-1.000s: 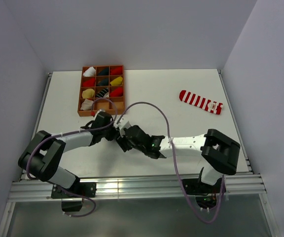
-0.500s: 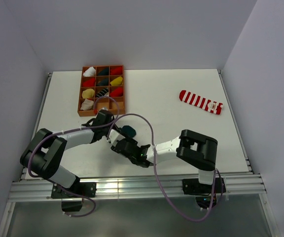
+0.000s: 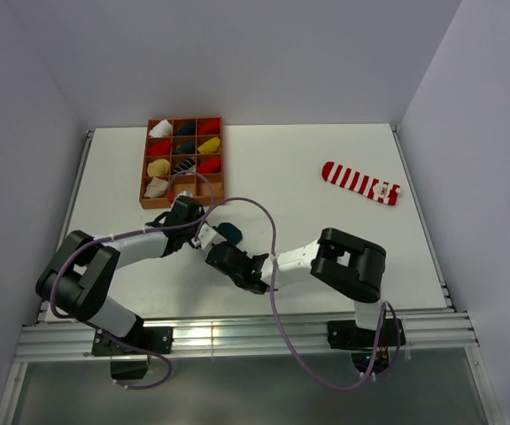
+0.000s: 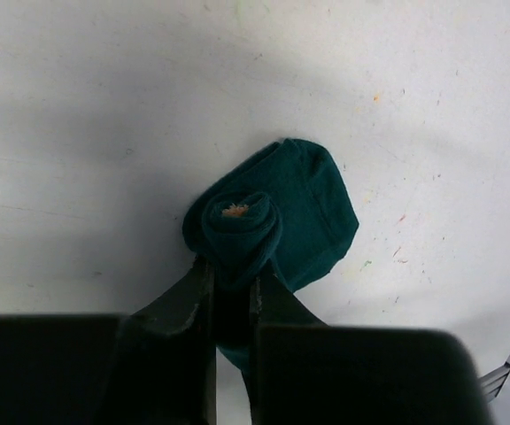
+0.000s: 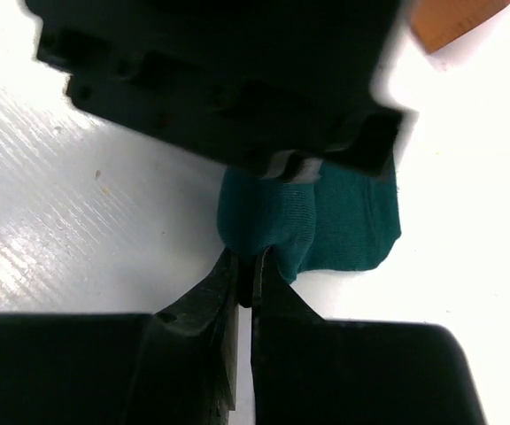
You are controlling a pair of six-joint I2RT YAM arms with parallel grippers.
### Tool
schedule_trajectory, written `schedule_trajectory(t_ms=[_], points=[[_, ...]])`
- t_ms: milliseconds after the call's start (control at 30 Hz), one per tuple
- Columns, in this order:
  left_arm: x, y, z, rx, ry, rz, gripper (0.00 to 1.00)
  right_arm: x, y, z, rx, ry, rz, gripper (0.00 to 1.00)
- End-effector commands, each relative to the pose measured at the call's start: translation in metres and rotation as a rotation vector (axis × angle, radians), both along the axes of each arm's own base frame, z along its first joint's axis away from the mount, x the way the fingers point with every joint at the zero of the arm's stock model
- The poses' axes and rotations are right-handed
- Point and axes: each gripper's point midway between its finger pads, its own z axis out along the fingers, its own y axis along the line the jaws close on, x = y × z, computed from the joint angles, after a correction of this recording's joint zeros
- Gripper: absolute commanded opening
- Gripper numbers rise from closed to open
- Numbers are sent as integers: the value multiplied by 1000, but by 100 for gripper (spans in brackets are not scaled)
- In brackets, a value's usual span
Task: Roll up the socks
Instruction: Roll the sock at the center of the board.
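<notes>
A dark green sock (image 4: 312,208), partly rolled, lies on the white table (image 3: 326,230) near the middle front. My left gripper (image 4: 233,282) is shut on the rolled end, which shows a coil with an orange speck. From the opposite side my right gripper (image 5: 246,266) is shut on a pinch of the same dark green sock (image 5: 348,221), just under the left gripper's body (image 5: 220,80). From above, the dark green sock (image 3: 230,233) shows between the left gripper (image 3: 205,236) and the right gripper (image 3: 220,251). A red-and-white striped sock (image 3: 361,182) lies flat at the far right.
An orange compartment box (image 3: 145,168) at the back left holds rolled bundles in red, yellow, white and dark colours. Its corner (image 5: 454,18) shows in the right wrist view. Purple cables loop over both arms. White walls close in the table's sides.
My right arm has lowered to the green sock, and its jaws have shut on the fabric. The left gripper keeps its grip and has hardly moved.
</notes>
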Motion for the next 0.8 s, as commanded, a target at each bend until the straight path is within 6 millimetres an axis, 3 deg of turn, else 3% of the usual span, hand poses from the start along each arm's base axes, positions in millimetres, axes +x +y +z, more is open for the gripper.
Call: schedule_trajectory(t_ms=[0,67,167,400,467,533,667,767], points=[[-55,24,-37,134,190,-74,14,1,-14,-16,71,181,-9,0],[-50,24,-31,138,168,-64,32,-6,-11,-12,123,260,26,0],[-45,25,-21,129,143,-45,46,-12,-11,-12,183,383,68,0],[-36,37,11,88,47,64,59,-17,-8,4,350,643,148,0],[-35,43,24,64,0,101,64,-16,-11,1,365,729,149,0],[-34,49,36,36,-48,140,70,-21,-2,10,407,811,210,0],[-42,49,41,-24,-73,164,71,-20,-1,4,422,947,212,0],[-48,50,32,-51,-56,178,71,-15,5,2,407,979,208,0]])
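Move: My left fingers are shut on the roll of the green sock, whose middle is about 2 cm to their right and 1 cm ahead; the flat tail is some 4 cm right and 2 cm ahead, slightly lower. The sorting box's middle is roughly 26 cm ahead and 10 cm left of that hand. From my right hand, also pinching the sock, the roll is about 2 cm ahead and 1 cm left, the tail 4 cm ahead and 2 cm right. I open my left fingers wide to let the green roll go, then back that hand off it, about 5 cm left, nearly as far back, and up some 4 cm. Meanwhile my right hand keeps its pinch almost on the spot and swings around the grip through about 50 degrees, so its fingers go from pointing forward-left to pointing nearly straight left, still slanting down. ##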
